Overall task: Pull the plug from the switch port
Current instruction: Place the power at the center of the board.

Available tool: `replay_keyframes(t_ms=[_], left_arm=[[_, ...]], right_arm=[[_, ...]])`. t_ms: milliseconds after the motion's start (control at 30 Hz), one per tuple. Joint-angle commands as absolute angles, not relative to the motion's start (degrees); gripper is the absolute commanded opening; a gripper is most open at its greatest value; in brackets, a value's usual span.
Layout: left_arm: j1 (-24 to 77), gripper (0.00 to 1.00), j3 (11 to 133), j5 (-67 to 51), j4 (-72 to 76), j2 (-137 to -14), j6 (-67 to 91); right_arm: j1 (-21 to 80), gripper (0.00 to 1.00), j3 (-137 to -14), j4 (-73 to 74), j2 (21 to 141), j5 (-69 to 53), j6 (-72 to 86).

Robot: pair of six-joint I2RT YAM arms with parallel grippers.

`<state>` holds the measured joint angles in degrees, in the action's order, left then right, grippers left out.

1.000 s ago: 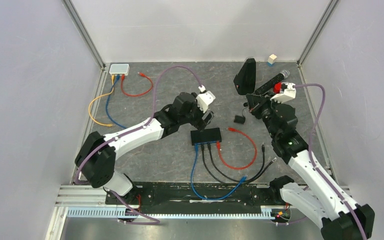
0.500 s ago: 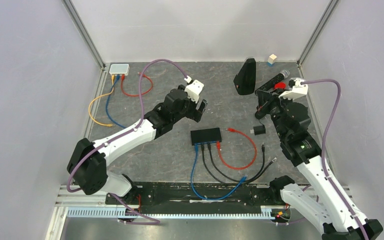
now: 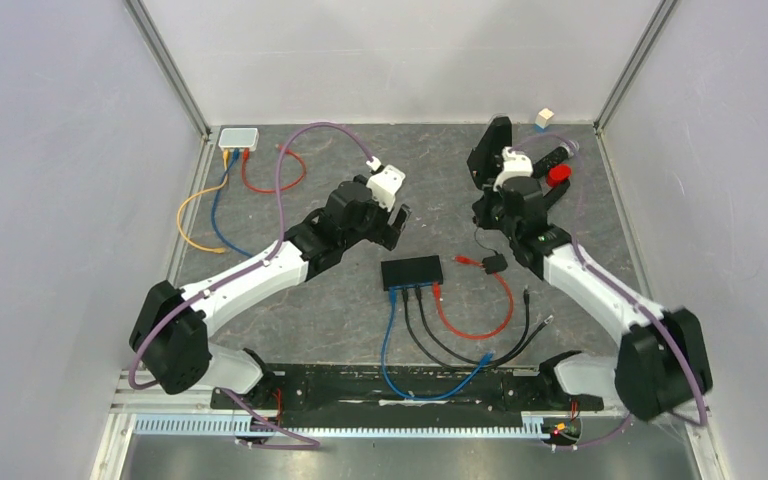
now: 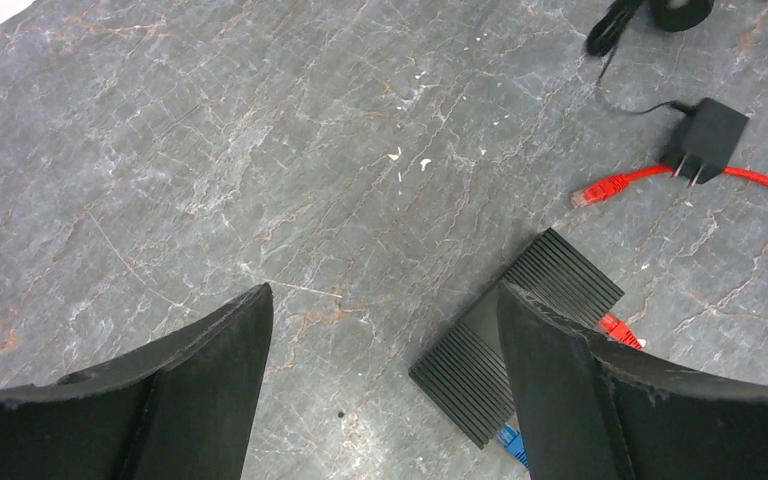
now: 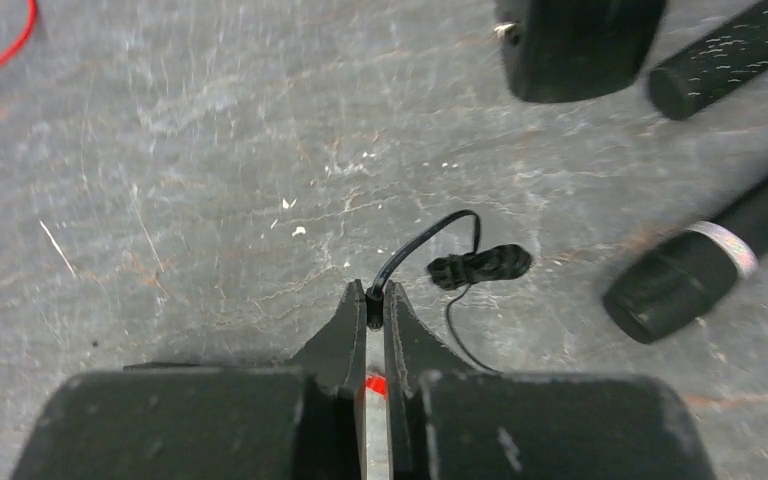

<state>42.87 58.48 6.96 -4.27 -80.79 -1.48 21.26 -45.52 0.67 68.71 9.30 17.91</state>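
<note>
The black switch [image 3: 412,270] lies mid-table with blue, black and red cables in its near-side ports. In the left wrist view the switch [image 4: 550,275] is partly behind one finger. My left gripper [image 3: 392,225] hovers open just behind and left of it, with nothing between its fingers [image 4: 220,350]. My right gripper [image 3: 481,220] is behind and right of the switch. It is shut on the small black plug [image 5: 374,305] of a thin cord. That cord runs to a black power adapter [image 3: 495,263] lying on the table over the red cable [image 3: 505,300].
A white box [image 3: 238,138] with yellow, blue and red cables sits at the back left. A black wedge [image 3: 492,150], black cylinders [image 3: 550,158], a red part [image 3: 558,173] and a small cube [image 3: 544,118] stand at the back right. A bundled loop of cord [image 5: 480,265] lies ahead of the right fingers.
My right arm swung out to the right and back toward the middle, shut on the cord, dragging the adapter along. My left gripper drew back left from the switch and stayed open.
</note>
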Motion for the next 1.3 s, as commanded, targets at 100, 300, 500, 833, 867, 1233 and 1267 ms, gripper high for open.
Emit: replay_keyframes(t_ms=[100, 300, 500, 833, 867, 1233, 1267], left_arm=[[42.74, 0.87, 56.65, 8.39, -4.13, -76.91, 0.09], [42.71, 0.87, 56.51, 8.96, -4.12, -76.81, 0.09], [42.74, 0.87, 56.48, 9.48, -4.59, -76.75, -1.52], [42.71, 0.87, 56.86, 8.92, -4.72, -77.64, -1.67], [42.71, 0.87, 56.94, 8.78, -4.85, -77.69, -1.73], [42.71, 0.86, 57.45, 6.95, -6.12, -78.24, -1.05], [42.71, 0.86, 57.48, 7.0, -6.36, -78.18, -1.03]], right_arm=[[21.22, 0.0, -55.16, -3.98, 82.2, -5.14, 14.01], [21.3, 0.0, -62.44, -0.77, 92.09, -7.61, 13.21], [22.01, 0.01, -70.78, 2.89, 96.79, -5.58, 7.72], [24.88, 0.04, -70.37, 10.91, 104.52, -4.7, 6.21], [24.98, 0.03, -70.15, 11.68, 104.63, -4.6, 5.43], [24.44, 0.04, -66.82, 16.35, 103.78, 9.61, 4.31], [24.15, 0.02, -66.23, 16.16, 103.48, 9.52, 4.92]])
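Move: The right hand already pinches the end of the power's black cord. The bare board spot it goes for is about 3 cm ahead of it, 5 cm left and 16 cm below. The red cable's free plug lies 3 cm back and 3 cm left, the black switch 5 cm back and 12 cm left, and the lower microphone 8 cm ahead and 12 cm right, all at board height. From the left hand that spot is some 6 cm ahead and 12 cm right, 17 cm below. Keep the right gripper shut on the cord end. Carry the power forward and left, about 9 cm each, sinking gently, then lower it some 10 cm more to the bare board beyond the red plug while easing back and a little right. Tip the fingers some 25 degrees further down and swing the hand counter-clockwise as you go. ##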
